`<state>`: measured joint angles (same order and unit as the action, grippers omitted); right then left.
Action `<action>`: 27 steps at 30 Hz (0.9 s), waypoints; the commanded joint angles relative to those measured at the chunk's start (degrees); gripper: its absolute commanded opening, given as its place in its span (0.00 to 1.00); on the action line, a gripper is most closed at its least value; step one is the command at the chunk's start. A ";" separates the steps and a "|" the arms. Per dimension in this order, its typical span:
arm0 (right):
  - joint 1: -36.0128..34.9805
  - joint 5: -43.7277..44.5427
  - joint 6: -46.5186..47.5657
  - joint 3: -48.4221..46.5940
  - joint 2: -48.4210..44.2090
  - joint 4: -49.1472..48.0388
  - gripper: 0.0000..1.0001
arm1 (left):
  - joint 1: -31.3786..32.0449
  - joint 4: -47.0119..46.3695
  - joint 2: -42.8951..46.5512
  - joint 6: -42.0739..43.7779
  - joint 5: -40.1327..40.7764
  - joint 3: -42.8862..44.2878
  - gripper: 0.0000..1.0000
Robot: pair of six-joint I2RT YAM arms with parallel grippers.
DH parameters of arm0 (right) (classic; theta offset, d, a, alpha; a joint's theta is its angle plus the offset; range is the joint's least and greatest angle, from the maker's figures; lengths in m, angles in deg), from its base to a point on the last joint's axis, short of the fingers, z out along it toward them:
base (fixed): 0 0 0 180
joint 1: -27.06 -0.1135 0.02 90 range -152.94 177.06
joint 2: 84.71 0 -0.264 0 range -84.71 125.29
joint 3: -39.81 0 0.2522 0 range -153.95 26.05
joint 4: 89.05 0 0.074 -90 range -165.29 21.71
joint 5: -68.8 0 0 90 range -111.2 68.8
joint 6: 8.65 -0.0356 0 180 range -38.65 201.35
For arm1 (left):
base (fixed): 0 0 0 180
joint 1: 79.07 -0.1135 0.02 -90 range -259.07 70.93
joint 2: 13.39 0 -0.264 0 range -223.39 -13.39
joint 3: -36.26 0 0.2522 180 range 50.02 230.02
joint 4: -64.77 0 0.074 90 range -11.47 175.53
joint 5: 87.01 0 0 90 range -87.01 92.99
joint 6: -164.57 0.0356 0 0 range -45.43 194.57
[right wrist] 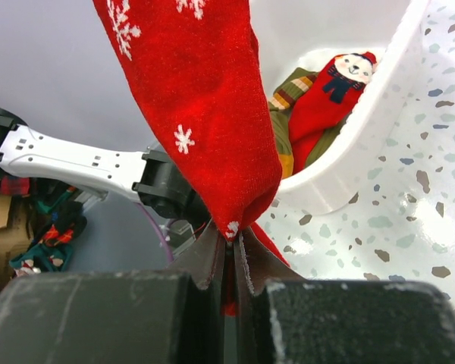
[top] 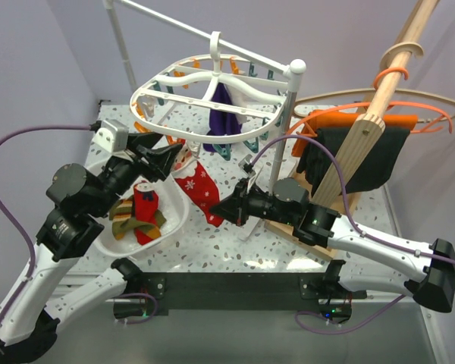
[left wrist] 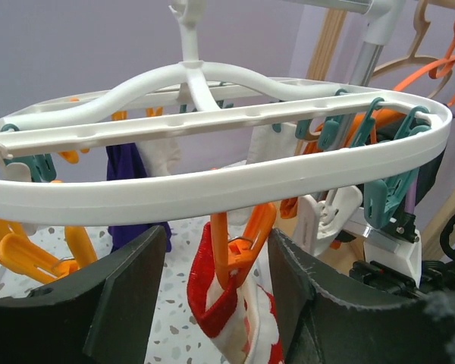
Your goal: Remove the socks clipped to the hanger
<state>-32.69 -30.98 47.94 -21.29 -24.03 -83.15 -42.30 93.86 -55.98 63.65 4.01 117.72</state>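
Observation:
The white oval hanger (top: 212,83) hangs from a rail, ringed with orange and teal clips. A red snowflake sock (top: 199,186) dangles from an orange clip (left wrist: 239,244), which pinches its cuff (left wrist: 212,292). My left gripper (left wrist: 216,303) is open, one finger (left wrist: 121,299) on each side of that clip and cuff, touching neither. My right gripper (right wrist: 231,236) is shut on the same sock's toe (right wrist: 212,129), below and to the right (top: 221,210). A dark purple sock (top: 221,114) is still clipped at the hanger's middle. A red sock (top: 145,203) and striped socks (top: 125,214) lie in a white basin (top: 174,220).
The basin's rim (right wrist: 364,163) lies close beside my right gripper. At the right a slanted wooden pole (top: 364,129) carries black and orange cloths (top: 360,152), with thin orange and wooden hangers (top: 417,114) above. A white stand post (top: 292,98) rises just right of the hanger.

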 commanded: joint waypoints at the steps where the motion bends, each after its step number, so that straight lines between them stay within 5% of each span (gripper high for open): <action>1: -0.11 1.17 0.18 -1.18 -1.89 -2.43 0.00 | -0.21 -3.55 -0.30 1.25 -2.06 1.12 0.59; 16: -0.02 1.52 0.45 -1.01 -2.24 -1.55 0.00 | -0.21 -6.45 -1.80 1.34 -2.60 0.41 0.54; 27: -0.02 2.92 0.19 -0.48 -2.15 -0.32 0.00 | -0.21 -7.25 -1.45 1.69 -3.04 0.24 0.10</action>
<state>-32.69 -30.78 48.03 -21.29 -24.70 -82.12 -42.32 89.23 -57.68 64.33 1.67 117.72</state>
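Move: The orange clip holding the red snowflake sock sits between the left hand's open fingers, about 1 cm ahead and 1 cm to the right of the hand point, roughly level. The hanger's white rim is some 4 cm above and 1 cm ahead; more orange clips hang about 6 cm ahead and 5 cm left. The sock's middle is about 4 cm back, 5 cm right and 8 cm below. From the right hand, at the sock's toe, the clip is some 10 cm ahead, 11 cm left and 15 cm up. The left fingers close from both sides onto the orange clip's handles and pinch them together under the rim, after the hand eases only about 1 cm to the right and a touch over 1 cm up, still pointing forward-right. The right hand stays where it is and keeps its closed grip on the toe of the red sock. ##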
